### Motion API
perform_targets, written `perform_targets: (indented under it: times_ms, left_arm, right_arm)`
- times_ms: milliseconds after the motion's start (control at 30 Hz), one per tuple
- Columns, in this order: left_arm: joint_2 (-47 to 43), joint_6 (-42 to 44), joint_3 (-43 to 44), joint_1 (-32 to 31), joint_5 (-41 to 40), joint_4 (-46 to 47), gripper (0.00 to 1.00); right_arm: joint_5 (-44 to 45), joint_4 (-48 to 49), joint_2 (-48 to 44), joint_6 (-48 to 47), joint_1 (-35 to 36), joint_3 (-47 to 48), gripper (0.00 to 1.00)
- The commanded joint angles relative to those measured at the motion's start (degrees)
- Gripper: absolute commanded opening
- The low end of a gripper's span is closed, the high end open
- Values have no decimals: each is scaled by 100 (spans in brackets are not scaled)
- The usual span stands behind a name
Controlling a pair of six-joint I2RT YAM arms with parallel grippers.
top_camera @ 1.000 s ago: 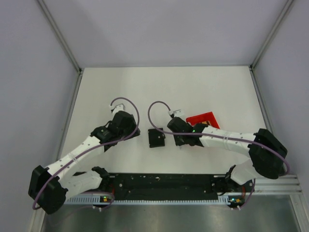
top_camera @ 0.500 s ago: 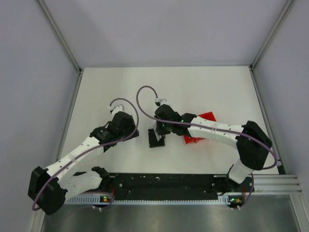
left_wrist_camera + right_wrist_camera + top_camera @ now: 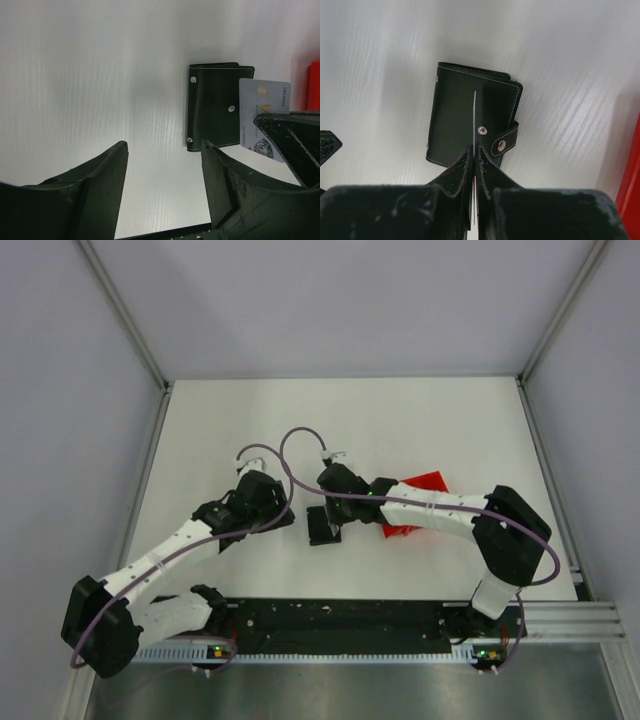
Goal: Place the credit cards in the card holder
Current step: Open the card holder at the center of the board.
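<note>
The black card holder (image 3: 452, 117) lies folded on the white table, its snap tab (image 3: 503, 142) unfastened; it also shows in the left wrist view (image 3: 212, 112) and the top view (image 3: 322, 530). My right gripper (image 3: 474, 148) is shut on a pale credit card (image 3: 474, 117), held edge-on just above the holder's middle. The left wrist view shows that card's face (image 3: 264, 112), pale blue-grey with a gold chip. My left gripper (image 3: 164, 147) is open and holds nothing, a short way to the left of the holder. Other credit cards are hidden.
A red shallow tray (image 3: 418, 490) sits right of the holder, partly under my right forearm; its edge shows in the right wrist view (image 3: 631, 180). My left gripper's fingertip (image 3: 327, 145) shows at the left there. Table walls lie far off.
My right arm has swung left from the red tray to above the card holder, carrying the card. My left gripper has edged right toward the holder.
</note>
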Motion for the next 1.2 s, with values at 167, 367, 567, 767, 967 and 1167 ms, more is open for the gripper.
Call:
perform_targets:
  times_ms: [167,367,567,767,967,1167]
  left_arm:
    - [272,191,-81,-20,374,465,64]
    - [360,261,-99,-20,409,508,64]
    - [501,278,-186,-28,567,675,62]
    - [676,349,-265,-28,927,965,62]
    - [1054,366,-345,-28,1384,1264,58]
    - [1335,322,-406,-20,1446,1352,39]
  right_arm:
    - [236,-19,-367,8,-215,-353,0]
    - [219,16,-508,16,-338,-529,0]
    - [-124,253,-473,78,-479,-713,0]
    - [-563,657,-402,192,-593,-889,0]
    - [-871,886,-385,306,-707,-1047,0]
    - [-1108,1097,-393,403,-813,-1258,0]
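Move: From the left gripper the card holder lies about 10 cm to the right, level in reach and some 8 cm below. From the right gripper, which still grips a credit card on edge, the holder's middle is about 3 cm to the left and 6 cm below, with its loose strap about 2 cm to the right and roughly level in reach. The red tray stands about 22 cm to the right and 5 cm farther out. Swing the right gripper, its card still pinched, about 4.5 cm right and down off the holder's cover to the strap side, sweeping the strap outward, then ease back left a little while sinking, so the card's edge comes to the holder's right edge. Meanwhile bring the open left gripper some 5 cm down and nearly 4 cm right to the holder's near left corner, turning slightly clockwise, its fingers narrowing towards the end. ##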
